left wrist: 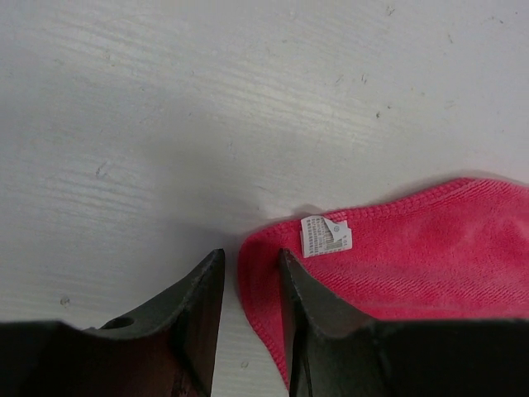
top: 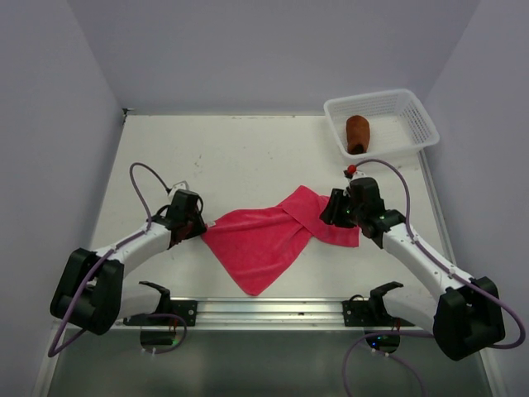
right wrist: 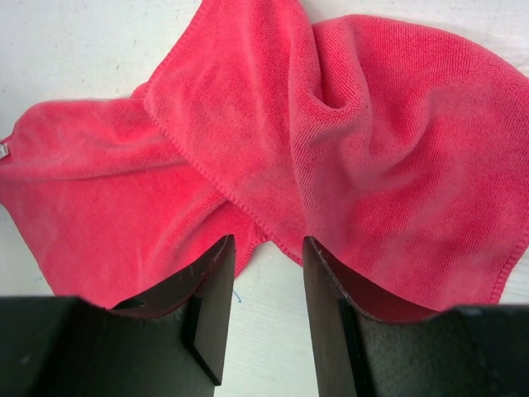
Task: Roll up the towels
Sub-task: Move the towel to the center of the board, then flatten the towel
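The bright pink towel (top: 263, 240) lies on the table between the arms, its right end folded over itself. My left gripper (top: 197, 225) stands open at the towel's left corner. In the left wrist view the towel's hem (left wrist: 256, 281) runs into the gap between the fingers (left wrist: 291, 289), beside a white label (left wrist: 325, 236), and is not pinched. My right gripper (top: 334, 210) is open at the folded right end. In the right wrist view the pink towel (right wrist: 347, 141) spreads past the gripper (right wrist: 267, 241), with bare table between its jaws. The rust-brown towel (top: 357, 132) lies rolled in the basket.
A white mesh basket (top: 413, 124) stands at the back right corner of the table, just beyond my right arm. Grey walls enclose the table on the left, back and right. A metal rail (top: 264, 310) runs along the near edge.
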Controlling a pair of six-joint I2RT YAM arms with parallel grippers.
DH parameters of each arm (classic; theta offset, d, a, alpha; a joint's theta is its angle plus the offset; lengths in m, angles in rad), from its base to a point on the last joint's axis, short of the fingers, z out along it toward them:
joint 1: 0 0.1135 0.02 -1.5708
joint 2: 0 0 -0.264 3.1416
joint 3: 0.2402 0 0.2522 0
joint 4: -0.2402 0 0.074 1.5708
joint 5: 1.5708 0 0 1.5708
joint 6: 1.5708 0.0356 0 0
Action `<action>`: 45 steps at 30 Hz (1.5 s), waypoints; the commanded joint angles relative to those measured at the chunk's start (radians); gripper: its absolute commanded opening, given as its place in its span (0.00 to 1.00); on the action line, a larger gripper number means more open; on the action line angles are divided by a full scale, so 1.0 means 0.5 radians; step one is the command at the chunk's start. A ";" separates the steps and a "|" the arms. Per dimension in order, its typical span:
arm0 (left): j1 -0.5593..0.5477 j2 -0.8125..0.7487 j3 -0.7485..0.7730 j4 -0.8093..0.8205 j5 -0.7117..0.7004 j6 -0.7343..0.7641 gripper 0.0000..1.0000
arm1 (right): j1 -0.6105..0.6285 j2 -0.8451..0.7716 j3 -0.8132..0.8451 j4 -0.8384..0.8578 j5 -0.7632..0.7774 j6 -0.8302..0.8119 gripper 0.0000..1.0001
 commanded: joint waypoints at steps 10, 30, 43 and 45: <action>0.013 0.185 0.010 0.113 0.023 0.073 0.15 | -0.019 -0.098 0.013 0.042 0.011 -0.037 0.43; -0.196 -0.315 0.601 -0.439 -0.449 0.201 0.00 | -0.019 -0.040 -0.198 0.149 0.051 -0.049 0.45; -0.199 -0.371 0.758 -0.522 -0.508 0.373 0.00 | 0.324 0.331 -0.226 0.269 0.320 0.147 0.43; -0.199 -0.371 0.777 -0.516 -0.505 0.398 0.00 | 0.383 0.405 -0.192 0.266 0.397 0.160 0.43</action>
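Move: The pink towel's left corner lies between the left hand's open fingers, about 1 cm ahead, 1 cm right and 1 cm below; its white tag is 2 cm ahead, 3 cm right and 1 cm below that hand. From the right hand, the right flap's near edge is roughly 3 cm back, 3 cm right and 9 cm below. The flap's near corner lies 4 cm back, 10 cm right, and the towel's far fold 12 cm ahead, 5 cm left, both 9 cm below. The towel's left corner is pinched by the left fingers, which edge forward and shut, then carry it up about 14 cm and some 4 cm forward while the wrist tips upward nearly 20 degrees. The right hand hovers until the lift is under way, then sinks about 8 cm and draws back 3 cm towards the right flap's near edge, fingers still open, curving left at the end. ##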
